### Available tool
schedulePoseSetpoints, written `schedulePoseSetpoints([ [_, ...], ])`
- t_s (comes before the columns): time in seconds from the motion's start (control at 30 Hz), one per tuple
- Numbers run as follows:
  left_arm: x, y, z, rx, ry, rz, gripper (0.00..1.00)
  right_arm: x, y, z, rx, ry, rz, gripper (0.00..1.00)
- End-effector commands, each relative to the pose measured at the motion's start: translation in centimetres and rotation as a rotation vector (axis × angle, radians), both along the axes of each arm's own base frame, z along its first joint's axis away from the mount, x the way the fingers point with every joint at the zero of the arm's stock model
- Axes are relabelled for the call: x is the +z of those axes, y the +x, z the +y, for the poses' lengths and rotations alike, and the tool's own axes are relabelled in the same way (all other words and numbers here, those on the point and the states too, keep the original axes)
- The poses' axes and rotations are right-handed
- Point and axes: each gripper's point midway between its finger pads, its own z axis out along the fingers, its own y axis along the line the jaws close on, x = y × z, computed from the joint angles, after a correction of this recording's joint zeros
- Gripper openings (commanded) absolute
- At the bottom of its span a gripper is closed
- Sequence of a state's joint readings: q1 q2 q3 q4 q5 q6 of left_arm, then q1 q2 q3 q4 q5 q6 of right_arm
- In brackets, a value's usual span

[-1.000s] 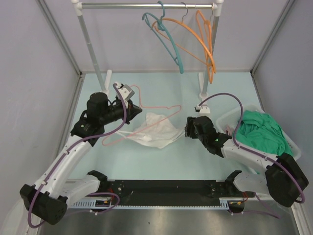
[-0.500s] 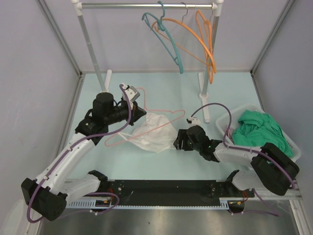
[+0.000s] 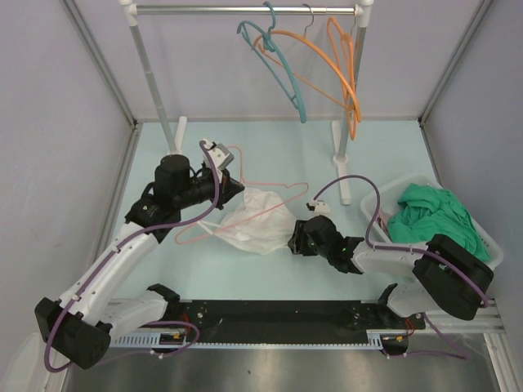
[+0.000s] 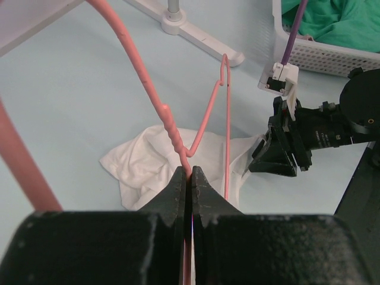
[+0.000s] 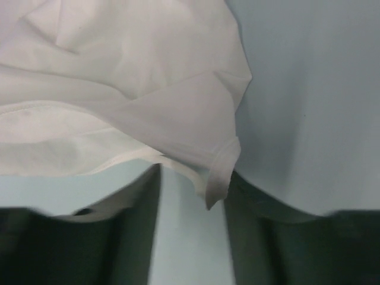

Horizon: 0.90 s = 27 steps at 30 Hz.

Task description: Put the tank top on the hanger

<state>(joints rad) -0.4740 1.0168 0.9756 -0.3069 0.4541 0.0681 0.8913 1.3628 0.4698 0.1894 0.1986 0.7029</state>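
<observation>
The pink hanger [image 3: 270, 181] is held well above the table, its wire crossing the crumpled white tank top [image 3: 255, 219]. My left gripper [image 3: 234, 187] is shut on the hanger [image 4: 144, 76] just below its neck, and the tank top [image 4: 142, 169] lies beyond the fingertips. My right gripper [image 3: 293, 237] sits at the tank top's right edge. Its jaws stand open in the right wrist view, where a folded hem corner of the tank top [image 5: 148, 89] hangs between the fingers [image 5: 252, 205], close to the right one. The right gripper [image 4: 274, 155] also shows in the left wrist view.
A clothes rack stands at the back with a teal hanger [image 3: 276, 65] and orange hangers [image 3: 350, 77]; its foot [image 3: 344, 194] is near my right arm. A white basket [image 3: 382, 196] holding a green garment [image 3: 433, 214] sits at the right.
My right gripper has moved left and toward me, down to the tank top's right edge. The left gripper has carried the hanger slightly to the right over the tank top.
</observation>
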Motion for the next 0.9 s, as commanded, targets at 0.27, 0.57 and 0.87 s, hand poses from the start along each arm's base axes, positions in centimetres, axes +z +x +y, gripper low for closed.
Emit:
schedulePoseSetpoints([
  [0.27,2.0,-0.1,0.2,0.016,-0.03,-0.07,0.02,5.0,3.5,-2.9,-0.08,-0.008,-0.172,0.0],
  [0.57,2.7,-1.3,-0.4,-0.05,-0.057,-0.079,0.03,11.6,5.8,-9.5,-0.16,-0.032,-0.239,0.02],
  [0.87,3.5,-3.4,-1.8,-0.185,-0.118,-0.083,0.02,11.4,9.3,-11.0,-0.154,-0.07,-0.194,0.06],
])
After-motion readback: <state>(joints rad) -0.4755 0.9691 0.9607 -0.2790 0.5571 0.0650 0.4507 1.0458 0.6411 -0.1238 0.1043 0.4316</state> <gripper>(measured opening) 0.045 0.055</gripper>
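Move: The tank top's near right corner lies between the right hand's parted fingertips, within about 1 cm forward and left. The middle of the tank top is some 8 cm ahead and 11 cm to the left, level or a shade lower. The hanger's right shoulder is roughly 10 cm ahead, 3 cm to the right and 19 cm above. From the left hand, holding the hanger by its neck, the corner is about 14 cm right, 7 cm back and 24 cm below. The right fingers shut on the tank top's corner and keep it pinched as the hand draws it right, up and forward, about 11 cm each to the right and up and 8 cm forward, towards the hanger's right shoulder and out beyond its right side; the wrist tips the fingers up and turns clockwise, each roughly 10 degrees. The left hand keeps its grip on the hanger's neck, shifting back about 2 cm and slightly up near the end. ##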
